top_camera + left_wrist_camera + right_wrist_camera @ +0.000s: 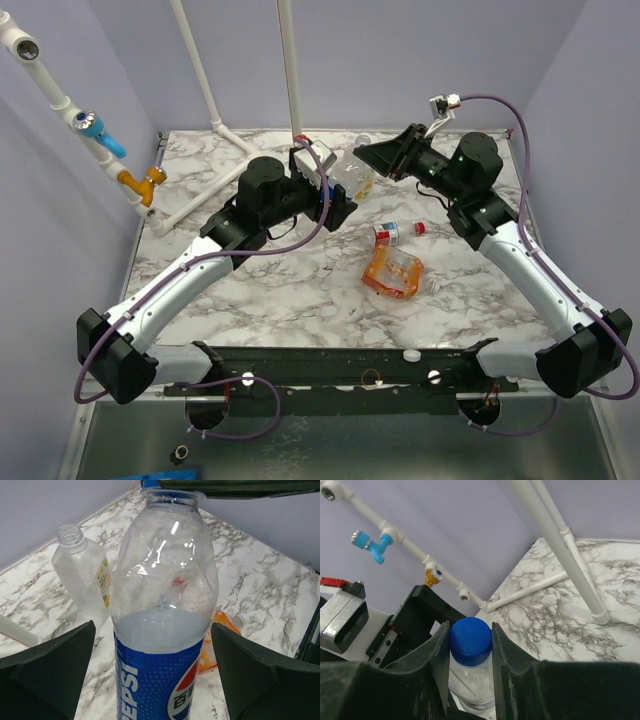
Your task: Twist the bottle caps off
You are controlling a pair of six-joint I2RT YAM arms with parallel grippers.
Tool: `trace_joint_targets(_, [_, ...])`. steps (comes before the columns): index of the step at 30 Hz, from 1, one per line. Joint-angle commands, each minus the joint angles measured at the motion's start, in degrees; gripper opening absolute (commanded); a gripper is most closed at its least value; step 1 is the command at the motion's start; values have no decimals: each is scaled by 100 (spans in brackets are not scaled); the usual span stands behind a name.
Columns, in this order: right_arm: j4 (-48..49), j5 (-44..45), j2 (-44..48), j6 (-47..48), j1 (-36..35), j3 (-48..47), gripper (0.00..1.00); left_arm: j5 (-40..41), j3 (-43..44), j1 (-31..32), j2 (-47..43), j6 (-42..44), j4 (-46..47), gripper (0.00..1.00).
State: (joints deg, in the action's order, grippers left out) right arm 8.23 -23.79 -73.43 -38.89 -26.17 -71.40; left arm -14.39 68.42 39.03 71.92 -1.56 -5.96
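Observation:
The Pepsi bottle (160, 645), clear with a blue label, stands between the fingers of my left gripper (152, 625). Both fingers stand a little off its sides, so that gripper is open. My right gripper (470, 641) is shut on the bottle's blue cap (469, 637) from the right. In the top view the left gripper (343, 205) and the right gripper (372, 157) meet at the table's back middle. The bottle with the yellow-green label (85, 575) stands uncapped behind. The red-label bottle (393, 233) with its red cap (420, 227) and the orange-label bottle (392, 272) lie on the table.
White pipes (205, 75) with blue and orange valves (140, 183) run along the back left, over the marble table (300, 290). A loose white cap (410, 355) lies on the black rail at the near edge. Purple walls enclose the table.

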Motion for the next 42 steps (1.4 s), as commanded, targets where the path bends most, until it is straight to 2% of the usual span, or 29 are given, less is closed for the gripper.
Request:
trace_joint_targets(1, [467, -404, 272, 123, -25, 193, 5, -271, -66, 5, 83, -158, 128, 99])
trace_joint_targets(2, [479, -379, 332, 154, -26, 246, 5, -353, -57, 5, 84, -136, 130, 98])
trace_joint_targets(7, [764, -368, 596, 357, -20, 481, 4, -872, -168, 0, 14, -52, -22, 77])
trace_joint_targets(10, [1094, -552, 730, 451, -26, 635, 3, -1469, -213, 0, 24, -45, -359, 76])
trace_joint_targets(14, [1301, -894, 788, 548, -25, 739, 0, -1661, -206, 8, -21, -158, -419, 78])
trace_joint_targets(16, [1358, -989, 796, 545, -22, 795, 0, -1682, -94, 8, -5, -143, -414, 73])
trace_joint_targets(18, [1368, -996, 795, 538, -20, 818, 0, -1713, 38, -8, 30, -95, -420, 63])
trace_joint_targets(21, [1375, -987, 795, 558, -26, 828, 0, -1773, 127, -13, 59, -93, -411, 42])
trace_joint_targets(24, [1416, -1021, 786, 549, -20, 819, 0, -1818, 94, -11, 40, -129, -404, 31])
trace_joint_targets(26, [1499, -1095, 782, 554, -28, 838, 0, -1874, 91, -18, 33, -159, -393, 20])
trace_joint_targets(28, [1610, -1190, 793, 579, -28, 872, 0, -2201, 156, -27, 7, -181, -395, 12])
trace_joint_targets(32, [1934, -1635, 814, 524, -20, 814, 0, -3368, 446, -84, -40, -466, -406, 9])
trace_joint_targets(36, [2745, -2487, 733, 132, -19, 768, 0, -4593, 648, -141, -44, -815, -409, 6])
trace_joint_targets(42, [3803, -3734, 378, -590, -13, 673, 0, -5170, 637, -178, -121, -998, -398, 7])
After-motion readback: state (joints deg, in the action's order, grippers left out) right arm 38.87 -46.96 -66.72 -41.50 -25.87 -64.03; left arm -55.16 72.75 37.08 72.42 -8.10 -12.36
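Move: The left hand stands with its fingers wide open astride the upright-tilted Pepsi bottle, whose middle is about 3 cm below it, 1 cm back and 1 cm left. The right hand already pinches the blue cap, some 4 cm ahead, 3 cm right and 8 cm above the left hand. Counted from the left hand, the clear bottle stands roughly 15 cm ahead, 5 cm right, 18 cm below; the red-capped bottle lies 6 cm ahead, 11 cm right, 27 cm below. Fingers of the left hand close around the Pepsi bottle again at its label, after sinking 3 cm and drawing back 4 cm, while the right keeps its pinch on the blue cap and goes back and up. Then both hands carry the bottle back and up together, about 11 cm back in all, the left turning clockwise some 35 degrees, the right turning counter-clockwise and tipping its fingers upward. ##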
